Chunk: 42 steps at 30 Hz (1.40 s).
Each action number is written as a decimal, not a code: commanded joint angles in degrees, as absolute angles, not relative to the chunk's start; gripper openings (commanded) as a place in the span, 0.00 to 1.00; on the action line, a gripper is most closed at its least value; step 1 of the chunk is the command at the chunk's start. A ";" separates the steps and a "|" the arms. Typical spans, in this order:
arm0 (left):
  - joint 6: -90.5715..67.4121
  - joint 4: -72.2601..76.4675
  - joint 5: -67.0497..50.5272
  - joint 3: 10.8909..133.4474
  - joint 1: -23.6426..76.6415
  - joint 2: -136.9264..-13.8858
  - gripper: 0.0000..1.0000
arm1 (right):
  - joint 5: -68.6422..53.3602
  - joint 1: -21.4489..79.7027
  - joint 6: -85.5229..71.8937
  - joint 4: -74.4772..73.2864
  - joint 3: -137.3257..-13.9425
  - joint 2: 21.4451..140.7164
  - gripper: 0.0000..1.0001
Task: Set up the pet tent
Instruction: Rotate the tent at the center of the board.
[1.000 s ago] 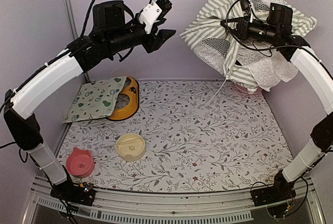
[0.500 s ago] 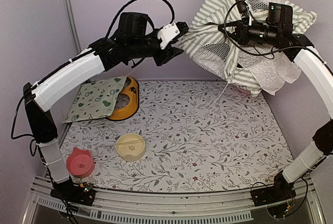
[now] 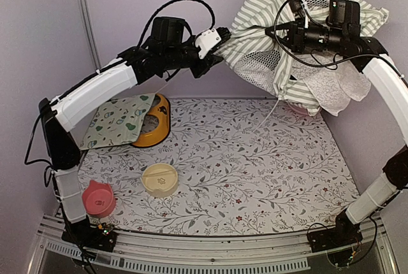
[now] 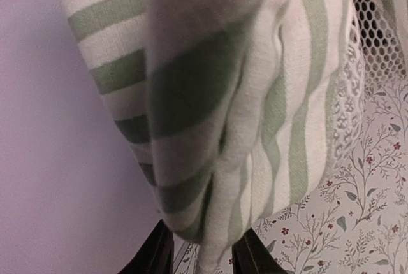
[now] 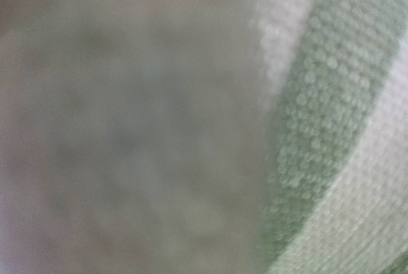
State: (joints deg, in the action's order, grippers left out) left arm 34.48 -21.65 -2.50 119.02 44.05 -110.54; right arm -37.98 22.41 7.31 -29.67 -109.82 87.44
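The pet tent (image 3: 268, 38), a bundle of grey-green and white striped fabric with white mesh and lace, hangs in the air at the back right. My right gripper (image 3: 288, 32) is buried in its top and holds it up, shut; the right wrist view shows only blurred tent fabric (image 5: 319, 127). A thin white cord (image 3: 271, 111) dangles from it to the table. My left gripper (image 3: 220, 43) is at the tent's left corner. In the left wrist view a striped fold (image 4: 255, 95) lies between the two fingers of the left gripper (image 4: 201, 252), which are still apart.
A floral table cover (image 3: 255, 172) lies under the arms. On its left are a cream printed cloth mat (image 3: 118, 121) over an orange round item (image 3: 159, 124), a cream bowl (image 3: 159, 179) and a pink bowl (image 3: 99, 199). A purple wall stands close behind the tent.
My left arm has swung right up to the tent's left corner, and its jaws have narrowed around the striped fold. The tent bundle has barely moved.
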 commanded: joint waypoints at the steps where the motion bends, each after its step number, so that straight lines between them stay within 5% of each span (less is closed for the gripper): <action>1: 34.15 -19.74 -4.45 123.12 43.42 -112.14 0.30 | -37.03 23.28 10.85 -32.39 -112.73 88.11 0.00; 6: 33.61 -19.22 -6.16 123.97 43.60 -114.31 0.01 | -34.99 23.54 12.02 -34.61 -117.40 90.02 0.00; 12: 24.07 -13.94 -8.20 126.08 43.60 -115.16 0.00 | -29.55 23.69 11.02 -33.59 -126.21 94.85 0.00; 15: 16.84 -8.68 -5.17 126.49 43.52 -115.55 0.00 | -26.64 23.64 8.39 -29.61 -126.95 95.93 0.11; 21: 6.90 -2.65 -0.03 129.74 42.97 -117.61 0.00 | -23.22 23.69 2.90 -22.00 -127.25 97.43 0.54; 28: -3.20 2.15 2.31 129.86 41.22 -119.39 0.00 | -22.04 24.33 -1.48 -19.96 -127.75 98.04 0.84; 42: -7.73 10.95 7.84 122.17 38.24 -118.10 0.00 | -18.77 27.12 -5.88 -23.89 -117.82 89.76 0.96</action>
State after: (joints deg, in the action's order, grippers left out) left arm -3.14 5.43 3.99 122.98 39.99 -120.25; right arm -20.56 25.85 -3.68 -22.76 -122.54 94.70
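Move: The tent's left edge already lies between the left hand's half-open fingers, about 1 cm ahead and 1 cm right of its hand point. The tent body hangs some 20 cm to the right and 3 cm ahead; the orange stand is on the table about 22 cm left, level in reach, 37 cm below. The right hand still grips the tent's striped fold at its hand point, with the tent body about 8 cm right and 1 cm ahead. Left pinches the tent's left edge, rolls about 40 degrees going forward-up; right rises about 6 cm, letting go. ##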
